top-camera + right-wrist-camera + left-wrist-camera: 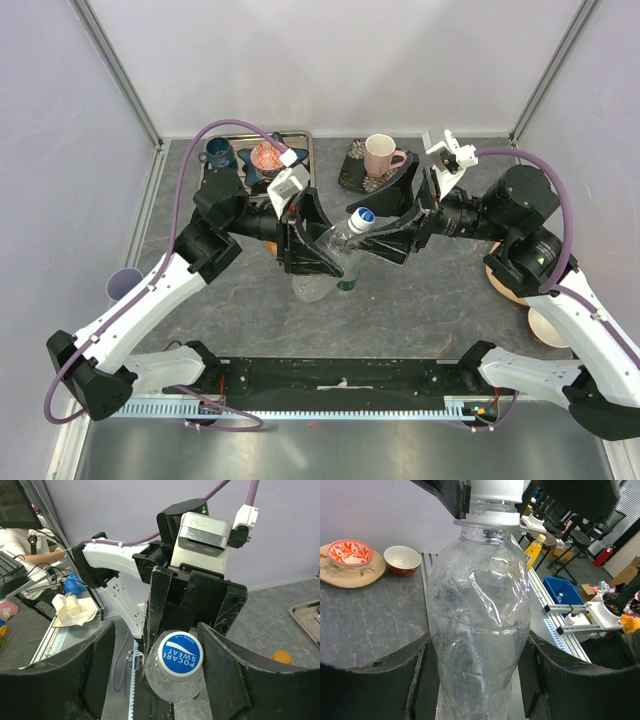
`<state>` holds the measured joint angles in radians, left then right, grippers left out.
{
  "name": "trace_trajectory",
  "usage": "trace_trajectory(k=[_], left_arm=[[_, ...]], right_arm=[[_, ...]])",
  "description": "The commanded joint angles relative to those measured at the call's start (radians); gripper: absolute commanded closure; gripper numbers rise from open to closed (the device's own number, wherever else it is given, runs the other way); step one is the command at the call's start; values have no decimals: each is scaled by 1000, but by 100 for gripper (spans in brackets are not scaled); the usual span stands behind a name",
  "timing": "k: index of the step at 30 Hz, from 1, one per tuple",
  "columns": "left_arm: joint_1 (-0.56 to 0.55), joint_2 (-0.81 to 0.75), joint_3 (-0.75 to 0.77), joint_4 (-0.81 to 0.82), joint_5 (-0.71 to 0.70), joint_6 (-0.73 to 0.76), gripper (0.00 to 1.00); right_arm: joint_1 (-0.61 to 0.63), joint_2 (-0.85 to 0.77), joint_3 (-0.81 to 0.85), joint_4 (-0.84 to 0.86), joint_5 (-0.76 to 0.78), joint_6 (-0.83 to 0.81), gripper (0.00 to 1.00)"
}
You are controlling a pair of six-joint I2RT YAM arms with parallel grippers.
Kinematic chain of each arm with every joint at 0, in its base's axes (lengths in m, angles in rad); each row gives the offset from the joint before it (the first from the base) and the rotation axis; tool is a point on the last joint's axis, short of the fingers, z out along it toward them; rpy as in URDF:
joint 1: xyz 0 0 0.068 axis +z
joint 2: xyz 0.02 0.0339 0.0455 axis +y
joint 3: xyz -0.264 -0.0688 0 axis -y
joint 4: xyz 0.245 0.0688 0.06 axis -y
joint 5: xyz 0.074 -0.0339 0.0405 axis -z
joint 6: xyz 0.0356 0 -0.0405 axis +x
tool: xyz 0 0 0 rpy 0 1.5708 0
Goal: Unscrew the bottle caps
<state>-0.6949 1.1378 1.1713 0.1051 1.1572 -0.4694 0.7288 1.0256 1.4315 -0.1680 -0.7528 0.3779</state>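
Observation:
My left gripper [477,680] is shut on the body of a colourless clear bottle [477,620], a black finger pressing on each side. In the top view the bottle [328,258] is held tilted, neck pointing right, above the table's middle, in the left gripper [305,250]. Its cap [179,653] is blue on top with a white rim and sits on the neck. My right gripper [156,650] stands open around that cap: the right finger is close beside it, the left finger well apart. From above, the cap [362,216] lies between the right gripper's [385,235] fingers.
A metal tray [300,140] at the back left holds a blue mug [217,153] and a patterned bowl [267,157]. A pink mug [380,153] stands on a dark plate. Plates and bowls [505,280] sit at the right edge, a purple cup [123,284] at the left. A small orange round thing [281,656] lies on the table.

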Motion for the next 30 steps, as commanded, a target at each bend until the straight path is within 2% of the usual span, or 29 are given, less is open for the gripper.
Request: trace_trajectory(k=[1, 5, 7, 11, 14, 19, 24, 29, 30], left_arm=[[9, -29, -2, -19, -36, 54, 63], [9, -38, -7, -19, -37, 64, 63], [9, -42, -7, -19, -42, 69, 63], [9, -49, -9, -22, -62, 80, 62], [9, -62, -15, -38, -99, 103, 63], [-2, -101, -27, -134, -390, 210, 63], [-63, -115, -41, -185, -742, 314, 63], [-172, -122, -53, -196, -1129, 417, 65], [-186, -121, -55, -196, -1155, 443, 65]], right_arm=[[11, -16, 52, -7, 62, -16, 24], [11, -16, 73, -13, 133, -13, 16], [11, -9, 90, -25, 167, -14, 8], [9, 1, 104, -57, 271, -25, 4], [9, -18, 93, -56, 426, -4, 3], [9, -15, 141, -120, 682, 101, 4], [9, 97, 306, -301, 727, 157, 5], [9, 151, 363, -353, 788, 182, 6], [9, 172, 380, -372, 790, 185, 6]])
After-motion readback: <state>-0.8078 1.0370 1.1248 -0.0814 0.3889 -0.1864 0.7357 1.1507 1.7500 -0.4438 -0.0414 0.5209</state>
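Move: Between the right hand's open fingers stands the blue cap, its middle roughly 1 cm ahead, 1 cm left and 1 cm below. From the left hand, which holds that bottle, the cap is about 3 cm ahead, 6 cm right and 9 cm up. On the table, some 40 cm below the right hand, the green-capped bottle stands about 10 cm ahead and 2 cm left; the nearer orange bottle is 4 cm beyond it and 9 cm farther left. Opening further to nearly full width, the right fingers clear the blue cap as the right hand swings about 11 cm forward, also up and right off the cap, turning some 40 degrees clockwise. The left hand keeps its grip on the bottle, almost still at first, then carries it about 8 cm forward and turns it nearly 40 degrees counter-clockwise. ##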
